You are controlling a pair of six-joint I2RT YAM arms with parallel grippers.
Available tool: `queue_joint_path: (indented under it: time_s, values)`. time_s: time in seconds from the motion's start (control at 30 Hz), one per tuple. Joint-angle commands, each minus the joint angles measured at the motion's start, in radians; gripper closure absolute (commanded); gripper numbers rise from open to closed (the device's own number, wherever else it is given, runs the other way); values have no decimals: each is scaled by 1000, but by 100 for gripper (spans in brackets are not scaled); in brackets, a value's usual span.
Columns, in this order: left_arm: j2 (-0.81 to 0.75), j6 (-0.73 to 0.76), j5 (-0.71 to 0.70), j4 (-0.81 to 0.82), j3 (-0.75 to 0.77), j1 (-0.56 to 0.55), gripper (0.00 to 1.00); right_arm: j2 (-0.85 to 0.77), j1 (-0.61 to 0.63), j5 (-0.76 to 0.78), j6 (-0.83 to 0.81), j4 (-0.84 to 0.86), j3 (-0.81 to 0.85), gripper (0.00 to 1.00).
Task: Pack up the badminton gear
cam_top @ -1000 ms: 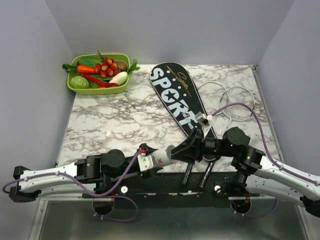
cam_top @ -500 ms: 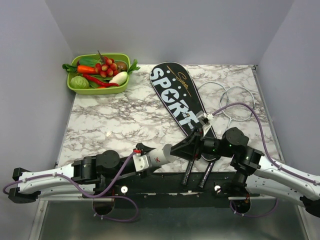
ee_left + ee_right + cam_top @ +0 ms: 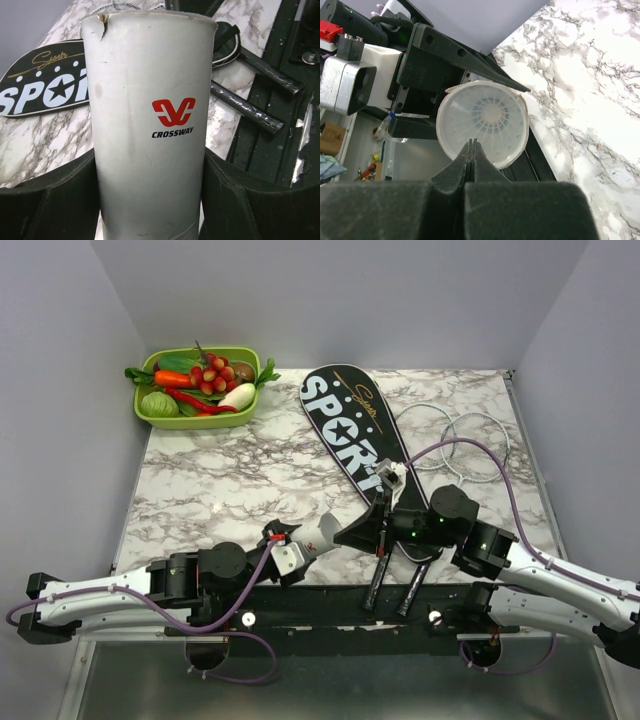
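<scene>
My left gripper (image 3: 150, 192) (image 3: 366, 528) is shut on the white tube (image 3: 150, 115), printed "CROSSWAY", holding it by its sides near the table's front edge. The tube's open end (image 3: 482, 125) faces my right gripper (image 3: 471, 144) (image 3: 394, 522), and a white shuttlecock (image 3: 489, 116) shows inside it. The right jaws are pressed together with nothing between them, their tips at the tube's lower rim. The black "SPORT" bag (image 3: 350, 425) (image 3: 45, 92) lies flat mid-table. Two rackets have their heads (image 3: 425, 425) (image 3: 480, 445) at the right. Their black handles (image 3: 378, 585) (image 3: 250, 107) reach over the front edge.
A green tray of toy vegetables (image 3: 195, 390) stands at the back left corner. Grey walls close in the marble table (image 3: 220, 480) on three sides. A black rail (image 3: 330, 605) runs along the near edge under both arms.
My right gripper's jaws have closed and the arm has shifted left toward the tube's mouth. My left arm has drawn the tube back slightly to the left.
</scene>
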Motion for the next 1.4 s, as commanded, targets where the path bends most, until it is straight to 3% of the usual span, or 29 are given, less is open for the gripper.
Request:
queue_joint_path:
  time_s: [0.0, 0.33, 0.57, 0.7, 0.83, 0.87, 0.97, 1.2, 1.37]
  values:
    - [-26, -67, -178, 136, 25, 1, 100, 54, 34, -85, -26, -172, -9, 99]
    - [-8, -57, -188, 144, 19, 2, 100, 149, 64, -67, -31, -198, 86, 99]
    - [114, 0, -252, 107, 110, 2, 100, 88, 66, 450, -5, -543, 302, 99]
    - [214, 93, -300, 69, 220, 27, 100, 22, 64, 696, 11, -619, 362, 99]
    - [323, 129, -145, -17, 374, 194, 100, -52, 66, 884, 35, -682, 372, 99]
    - [370, 129, -51, -30, 428, 302, 100, -81, 66, 908, 37, -694, 367, 99]
    - [491, 140, 91, -73, 509, 448, 100, -106, 66, 958, 38, -720, 352, 99]
    - [809, 180, 217, -94, 600, 741, 100, -121, 66, 938, 75, -732, 274, 99]
    - [987, 215, 153, -44, 570, 875, 100, -112, 64, 900, 95, -709, 221, 99]
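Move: The cap on the shuttle tube's mouth is right at the right hand's closed fingertips, about 2 cm to their left and 1 cm ahead. It lies some 6 cm right, 3 cm ahead and 4 cm above the left hand, which holds the tube. The bare table to lay it on is about 25 cm ahead of the left hand, 3 cm left and 20 cm down. The racket bag lies 18 cm right of that patch; the vegetable basket stands 18 cm beyond and 23 cm left of it. With its shut fingertips still on the cap, the right hand pushes left against the tube mouth by about 1.5 cm while the left hand, keeping its grip, shifts a centimetre or two forward and left; the right then comes free and swings right and forward towards the racket bag's narrow end, turning clockwise with its fingers tipping down. The left hand carries the tube some 25 cm forward in an arc, rising about 10 cm and then sinking again towards the bare table left of the bag, while its wrist turns roughly 30 degrees counter-clockwise and rolls left side up. ##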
